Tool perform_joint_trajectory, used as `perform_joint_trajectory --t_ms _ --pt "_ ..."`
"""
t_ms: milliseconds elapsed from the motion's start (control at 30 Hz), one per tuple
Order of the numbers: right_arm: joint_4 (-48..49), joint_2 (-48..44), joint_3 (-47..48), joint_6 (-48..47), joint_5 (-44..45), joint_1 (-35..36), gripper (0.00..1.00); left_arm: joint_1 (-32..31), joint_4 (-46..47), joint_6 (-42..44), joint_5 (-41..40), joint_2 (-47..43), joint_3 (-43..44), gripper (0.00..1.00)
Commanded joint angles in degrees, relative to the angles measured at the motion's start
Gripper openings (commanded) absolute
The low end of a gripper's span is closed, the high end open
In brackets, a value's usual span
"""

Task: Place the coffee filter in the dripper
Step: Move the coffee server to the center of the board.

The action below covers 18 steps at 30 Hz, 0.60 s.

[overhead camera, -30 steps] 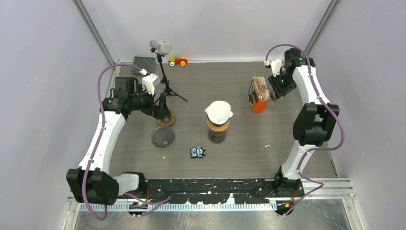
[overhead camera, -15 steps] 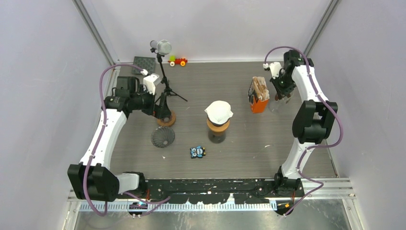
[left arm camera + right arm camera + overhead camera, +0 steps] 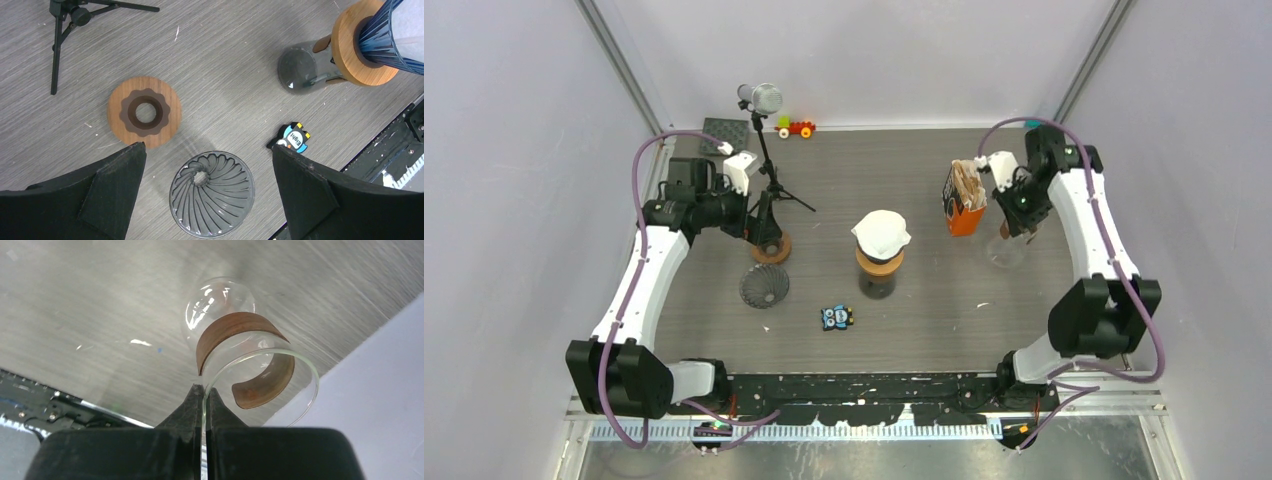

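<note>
A white coffee filter [image 3: 882, 232] sits in a blue ribbed dripper [image 3: 380, 35] with a wooden collar, on a dark glass vessel at the table's middle. A second dripper [image 3: 212, 194], grey and ribbed, lies mouth-up on the table [image 3: 924, 300] directly under my left gripper [image 3: 206, 150], which is open and empty. More brown filters stand in an orange holder [image 3: 965, 195]. My right gripper [image 3: 205, 389] is shut on the rim of a clear glass carafe [image 3: 220, 305] with a brown collar, right of the holder.
A wooden ring [image 3: 145, 112] lies beside the grey dripper, under a microphone tripod [image 3: 769, 180]. A small owl toy [image 3: 836, 317] lies near the front. A toy car [image 3: 796, 128] and a dark pad [image 3: 724, 133] sit at the back wall.
My right gripper has shut on the glass carafe's rim and carried it from the right side of the orange holder toward the front. The left arm has stayed put.
</note>
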Motion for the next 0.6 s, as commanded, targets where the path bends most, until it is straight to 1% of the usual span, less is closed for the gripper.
perform_joint_trajectory --t_ms 0,33,133,333,433,567 --pt "-0.12 -8.21 -7.05 -0.65 -0.52 7.22 0.0 0.15 2.99 0.14 0.41 -0.23 2.47 1.0" --pt "1.22 -9.63 -8.91 0.37 0.41 10.42 0.0 0.14 3.04 0.17 0.09 -0.12 2.3 1.0" --pt "5.72 -12.6 -13.19 3.57 2.95 16.18 0.01 0.16 3.32 0.28 -1.22 -0.07 1.78 1.0" --pt "10.26 -15.08 -17.13 6.5 5.03 24.41 0.0 0.18 3.69 1.17 -3.35 -0.58 0.39 1.0" --pt "12.09 -14.9 -18.02 6.67 5.84 26.56 0.0 0.15 3.8 1.84 -4.31 -0.6 -0.38 1.0" --pt "13.28 -12.93 -17.81 6.26 5.42 26.7 0.0 0.18 3.62 1.89 -4.48 -0.55 -1.05 1.0"
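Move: Some 11 cm to the right hand's left and 5 cm nearer the base, about 16 cm down, lies the clear patch of board for the glass coffee server it already holds by the rim. The dripper stand with the white filter is farther that way, about 27 cm left and 8 cm back; the orange filter box stands about 10 cm ahead and 6 cm left. From the left hand, that patch is roughly 38 cm to the right, about level fore and aft. Sweeping the coffee server left by about 12 cm, the right hand carries it towards the dripper stand, drawing back some 6 cm, mostly early on. From partway it also sinks about 3 cm and slows, while the wrist turns about 20 degrees counter-clockwise. The shut fingers keep their pinch on the glass rim. ##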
